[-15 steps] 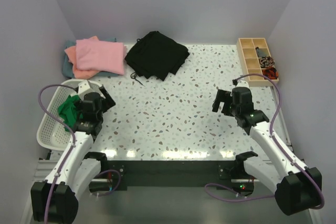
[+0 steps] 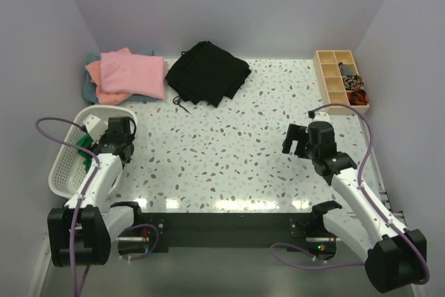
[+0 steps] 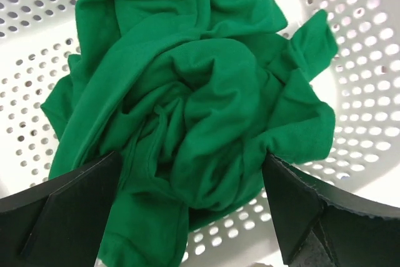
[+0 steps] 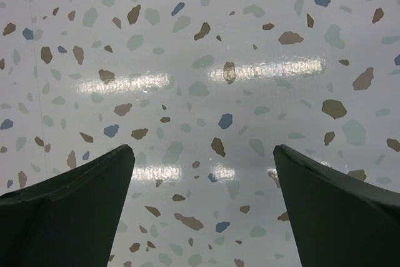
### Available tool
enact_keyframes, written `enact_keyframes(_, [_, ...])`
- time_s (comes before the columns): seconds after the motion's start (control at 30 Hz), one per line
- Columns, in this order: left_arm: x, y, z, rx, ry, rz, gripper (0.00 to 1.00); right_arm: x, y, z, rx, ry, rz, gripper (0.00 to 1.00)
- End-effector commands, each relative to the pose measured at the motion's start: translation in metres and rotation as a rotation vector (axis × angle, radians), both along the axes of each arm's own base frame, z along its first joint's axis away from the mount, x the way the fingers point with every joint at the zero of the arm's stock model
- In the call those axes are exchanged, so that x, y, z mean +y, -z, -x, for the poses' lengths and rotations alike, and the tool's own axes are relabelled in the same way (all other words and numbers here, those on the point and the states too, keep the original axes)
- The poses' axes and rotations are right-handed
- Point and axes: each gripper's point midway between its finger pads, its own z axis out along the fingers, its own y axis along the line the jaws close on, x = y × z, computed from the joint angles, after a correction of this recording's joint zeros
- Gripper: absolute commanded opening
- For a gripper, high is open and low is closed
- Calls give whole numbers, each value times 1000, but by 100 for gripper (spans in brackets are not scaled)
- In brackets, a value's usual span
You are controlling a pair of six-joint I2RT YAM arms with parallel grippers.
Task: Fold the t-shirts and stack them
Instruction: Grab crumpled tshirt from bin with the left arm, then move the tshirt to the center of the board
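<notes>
A bright green t-shirt (image 3: 187, 85) lies crumpled in the white mesh basket (image 3: 369, 60). My left gripper (image 3: 192, 164) is open right over it, one finger on each side of the bunched cloth, gripping nothing. From above, the left gripper (image 2: 104, 140) reaches into the basket (image 2: 66, 172), and only a bit of the green shirt (image 2: 85, 149) shows. Folded pink (image 2: 133, 74), salmon-orange (image 2: 92, 71) and grey-teal (image 2: 88, 92) t-shirts are stacked at the back left. My right gripper (image 2: 293, 142) hangs open and empty over the bare table (image 4: 206, 79).
A black garment (image 2: 207, 73) lies heaped at the back centre. A wooden compartment box (image 2: 339, 78) with small items stands at the back right. The basket sits on the table's left edge beside my left arm. Walls close in on three sides.
My left arm has swung left and gone down into the basket over the green shirt. The right arm has barely shifted.
</notes>
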Motion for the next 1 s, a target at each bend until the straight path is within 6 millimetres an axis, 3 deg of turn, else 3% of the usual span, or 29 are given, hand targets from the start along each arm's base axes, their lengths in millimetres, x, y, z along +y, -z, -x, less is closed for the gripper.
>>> enact_keyframes(0.0, [6, 6, -14, -46, -36, 30, 100, 4, -2, -8, -26, -22, 1, 99])
enact_keyframes(0.1, [7, 30, -14, 3, -22, 56, 94, 4, 0, -9, -20, -27, 3, 99])
enact_keyframes(0.17, [3, 43, -16, 38, 8, 78, 71, 4, 0, -9, -18, -25, 4, 99])
enact_keyframes(0.2, [2, 46, -17, 39, 14, 85, 51, 4, 0, -9, -20, -25, 4, 99])
enact_keyframes(0.23, [-1, 50, -18, 45, 23, 98, 2, 4, 0, -10, -20, -22, 4, 99])
enact_keyframes(0.3, [-5, 50, -21, 33, 47, 118, 0, 4, 0, -10, -18, -25, 4, 99])
enact_keyframes(0.37, [-9, 37, -27, -10, 81, 119, 0, 6, 0, -10, -20, -29, -2, 99])
enact_keyframes(0.5, [-16, -21, -44, -175, 164, 112, 0, 14, -2, -12, -29, -58, -32, 99])
enact_keyframes(0.57, [-21, -85, -59, -319, 228, 80, 0, 20, -4, -13, -40, -80, -56, 99])
enact_keyframes(0.63, [-29, -132, -63, -402, 296, 69, 0, 22, -6, -15, -46, -83, -72, 99])
enact_keyframes(0.67, [-31, -178, -68, -477, 339, 36, 0, 23, -6, -15, -45, -85, -77, 99])
enact_keyframes(0.73, [-52, -221, -72, -558, 469, 53, 0, 25, -6, -17, -51, -82, -90, 99])
enact_keyframes(0.77, [-63, -257, -72, -628, 544, 35, 0, 26, -6, -18, -54, -81, -98, 99])
enact_keyframes(0.8, [-87, -278, -73, -690, 676, 68, 0, 29, -4, -17, -47, -87, -112, 99])
enact_keyframes(0.87, [-113, -306, -68, -772, 822, 97, 0, 32, -4, -19, -44, -89, -126, 99])
enact_keyframes(0.9, [-140, -320, -62, -825, 973, 129, 0, 32, -4, -20, -44, -84, -129, 99])
enact_keyframes(0.97, [-168, -318, -55, -849, 1114, 199, 0, 33, -3, -20, -40, -84, -131, 99])
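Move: The crumpled green t-shirt lies in the white bin almost under the open left fingers, about 2 cm ahead, 1 cm to their left and 5 cm below; the bin's middle is roughly 1 cm back and 1 cm right of the hand. The pink t-shirt stack is some 18 cm ahead and 10 cm right, the black t-shirt some 18 cm ahead and 28 cm right. From the right hand, the green t-shirt is about 50 cm left, level fore and aft. The left hand sinks about 4 cm farther into the bin, easing slightly forward, and its fingers shut from wide open on the crumpled green t-shirt, pinching a fold of it. Keeping that grip it then climbs, slowly at first and then fast, some 33 cm up out of the bin, drawing forward and about 9 cm to the right, towards the table, while the wrist tips the fingers up by roughly 40 degrees to near level and swings them clockwise until they point forward, and the open, empty right hand drifts a couple of centimetres left. ##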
